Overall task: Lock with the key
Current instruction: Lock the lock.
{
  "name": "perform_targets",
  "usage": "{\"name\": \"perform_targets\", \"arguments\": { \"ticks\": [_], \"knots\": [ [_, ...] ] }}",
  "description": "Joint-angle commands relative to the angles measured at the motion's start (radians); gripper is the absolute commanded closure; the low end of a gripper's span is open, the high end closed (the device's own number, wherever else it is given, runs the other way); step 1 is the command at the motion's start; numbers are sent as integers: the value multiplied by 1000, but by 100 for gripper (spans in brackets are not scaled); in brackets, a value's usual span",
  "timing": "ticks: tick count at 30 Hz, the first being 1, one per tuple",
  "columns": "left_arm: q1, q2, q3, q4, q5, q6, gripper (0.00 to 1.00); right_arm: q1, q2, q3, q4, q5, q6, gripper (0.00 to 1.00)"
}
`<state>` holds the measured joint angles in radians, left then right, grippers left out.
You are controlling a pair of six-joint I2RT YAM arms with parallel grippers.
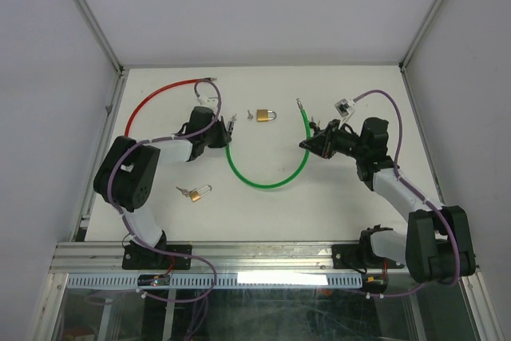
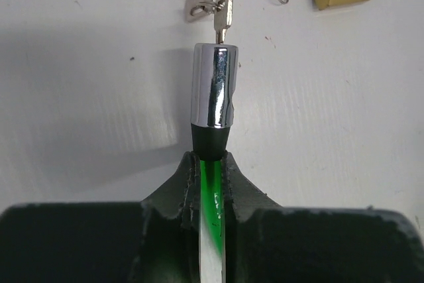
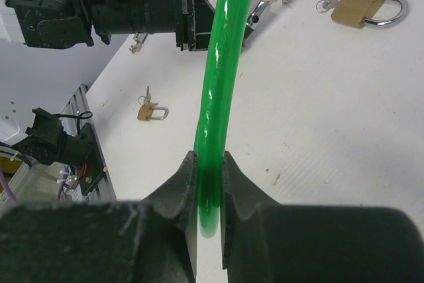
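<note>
A green cable lock (image 1: pixel 267 184) hangs in a U over the white table, its right side held up high. Its chrome lock barrel (image 2: pixel 214 86) sticks out just beyond my left gripper (image 2: pixel 212 164), which is shut on the green cable right behind the barrel's black collar. A silver key (image 2: pixel 224 18) sits in the barrel's far end, with a second key (image 2: pixel 199 1) hanging from its ring. My right gripper (image 3: pixel 210 164) is shut on the green cable (image 3: pixel 218 64) on the other side of the U, near its bare metal pin end (image 1: pixel 300 105).
A brass padlock (image 1: pixel 266 115) with a key (image 1: pixel 249 115) beside it lies between the two grippers, towards the back. A small padlock (image 1: pixel 197 192) lies nearer the front left. A red cable lock (image 1: pixel 156 97) curves along the back left. White walls enclose the table.
</note>
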<state>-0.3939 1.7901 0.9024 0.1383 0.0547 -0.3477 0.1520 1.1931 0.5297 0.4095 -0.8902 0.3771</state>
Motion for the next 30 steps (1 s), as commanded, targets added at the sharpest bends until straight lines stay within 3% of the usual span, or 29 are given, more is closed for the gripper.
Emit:
{"name": "perform_targets", "arguments": {
  "ticks": [1,9,11,16,30],
  "knots": [
    [-11,-140,-74,145,56,29,100,-2,-42,55,37,-22,-41,100],
    [-38,-349,-295,468,131,75,100,33,-67,85,-53,-47,-94,100],
    [-67,-404,-337,531,138,117,100,50,-70,97,-88,-76,-219,100],
    [-156,-495,-429,676,99,232,100,106,-70,132,-193,-68,-331,100],
    [-295,-558,-409,659,-118,368,100,245,-12,203,-394,-4,-548,100]
  ]
}}
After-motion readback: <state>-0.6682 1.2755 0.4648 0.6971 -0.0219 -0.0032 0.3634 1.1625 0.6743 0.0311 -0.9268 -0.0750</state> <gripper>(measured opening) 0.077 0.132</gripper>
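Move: The left hand, low over the table, holds the green hose just behind its chrome lock end, key in it. The hose's pin end, held up by the right hand, is about 19 cm to its right, level in reach and some 21 cm higher. The gold padlock lies about 11 cm right and 8 cm ahead, the loose key 7 cm right and 8 ahead. From the right hand the lock end is about 12 cm ahead, 19 left and 12 below. The left hand keeps its pinch on the hose and lifts the chrome lock end about 14 cm, drawing back some 7 cm and then swinging right towards the pin end, while its fingers tip up about 40 degrees from steeply down towards level and turn somewhat clockwise. The right hand, still gripping the hose below the pin, goes back and left about 5 cm each way at nearly the same height, turning counter-clockwise some 20 degrees to bring the pin towards the lock. ##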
